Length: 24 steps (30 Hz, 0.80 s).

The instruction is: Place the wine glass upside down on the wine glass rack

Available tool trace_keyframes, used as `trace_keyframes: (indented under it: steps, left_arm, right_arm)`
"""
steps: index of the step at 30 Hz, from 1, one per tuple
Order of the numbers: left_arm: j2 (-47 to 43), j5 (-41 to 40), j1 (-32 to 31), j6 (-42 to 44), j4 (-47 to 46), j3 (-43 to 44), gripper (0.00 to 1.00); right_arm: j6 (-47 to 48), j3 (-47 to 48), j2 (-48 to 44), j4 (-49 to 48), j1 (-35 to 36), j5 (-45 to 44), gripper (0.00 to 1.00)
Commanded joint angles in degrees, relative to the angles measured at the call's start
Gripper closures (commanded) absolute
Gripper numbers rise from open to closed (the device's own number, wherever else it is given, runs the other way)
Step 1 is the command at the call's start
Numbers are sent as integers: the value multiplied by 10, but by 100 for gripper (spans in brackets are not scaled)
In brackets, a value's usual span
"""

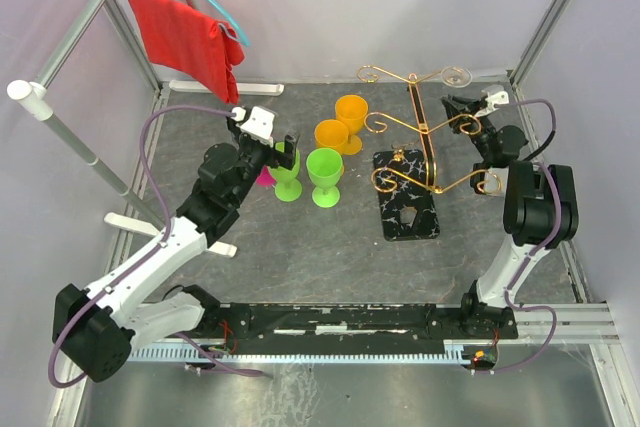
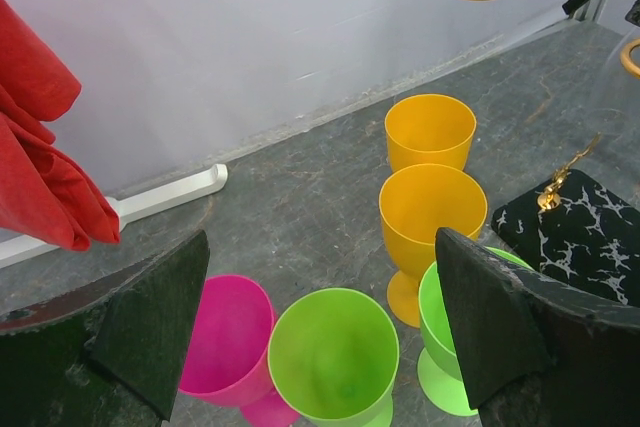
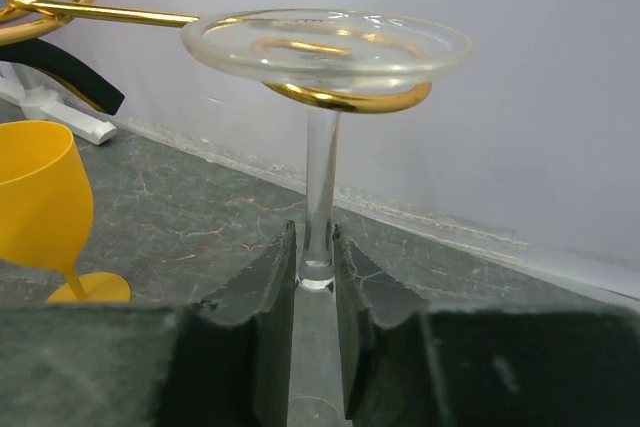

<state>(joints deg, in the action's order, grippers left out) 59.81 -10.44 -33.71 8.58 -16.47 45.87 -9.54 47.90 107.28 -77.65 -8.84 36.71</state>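
The clear wine glass [image 3: 322, 162] hangs upside down, its round foot [image 3: 325, 45] on a gold scroll arm [image 3: 345, 99] of the wine glass rack [image 1: 421, 125]; its bowl is hidden below. My right gripper [image 3: 316, 245] is opening to let go of the glass stem well below the arm. In the top view the right gripper [image 1: 459, 106] is at the rack's far right arm, below the glass foot [image 1: 455, 76]. The rack's black veined base [image 1: 405, 197] lies on the table. My left gripper [image 2: 330, 332] is open, empty, above a green cup [image 2: 333, 352].
Left of the rack stand two orange cups [image 1: 341, 123], two green cups [image 1: 324, 174] and a pink cup [image 2: 225, 337]. A red cloth [image 1: 185, 35] hangs on a blue hanger at the far left. A white bar [image 2: 165, 197] lies along the back wall.
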Motion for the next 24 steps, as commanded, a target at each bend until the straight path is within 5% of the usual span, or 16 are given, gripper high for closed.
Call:
trace_keyframes:
  steps: [1, 4, 12, 20, 24]
  left_arm:
    - [2, -11, 4, -17, -33, 16, 0]
    - [6, -11, 7, -31, -17, 34, 1]
    - [41, 20, 11, -62, 99, 129, 1]
    - [79, 42, 38, -87, 147, 181, 1]
    - [125, 92, 83, -117, 185, 224, 1]
  right_arm:
    - [19, -26, -26, -49, 7, -11, 64]
    - [20, -37, -29, -49, 7, -23, 55]
    - [22, -61, -37, -50, -6, -58, 52]
    - [-64, -71, -50, -48, -101, -98, 47]
    - [-31, -104, -99, -9, -124, -173, 40]
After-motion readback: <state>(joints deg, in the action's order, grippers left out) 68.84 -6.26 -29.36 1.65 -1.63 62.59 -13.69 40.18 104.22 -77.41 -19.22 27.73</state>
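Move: Just above the right hand, about 6 cm up and 1 cm farther out, is the rack's far-right scroll, where the wine glass's foot is already placed; the fingers still pinch its stem. The middle-right scroll lies roughly 10 cm back and 2 cm right of the hand, equally high. The far orange goblet is some 22 cm left, 2 cm back and 12 cm below. From the left hand, the far-right scroll is about 17 cm ahead, 36 cm right and 4 cm lower. Opening its fingers to let go of the wine glass's stem, the right hand first sinks about 3 cm, easing back slightly, then swings right some 9 cm, clear of the glass and away from the rack, turning clockwise about 15 degrees. The empty left hand, still open, drifts about 3 cm forward near the goblets and ends some 2 cm higher, tipping slightly down. ##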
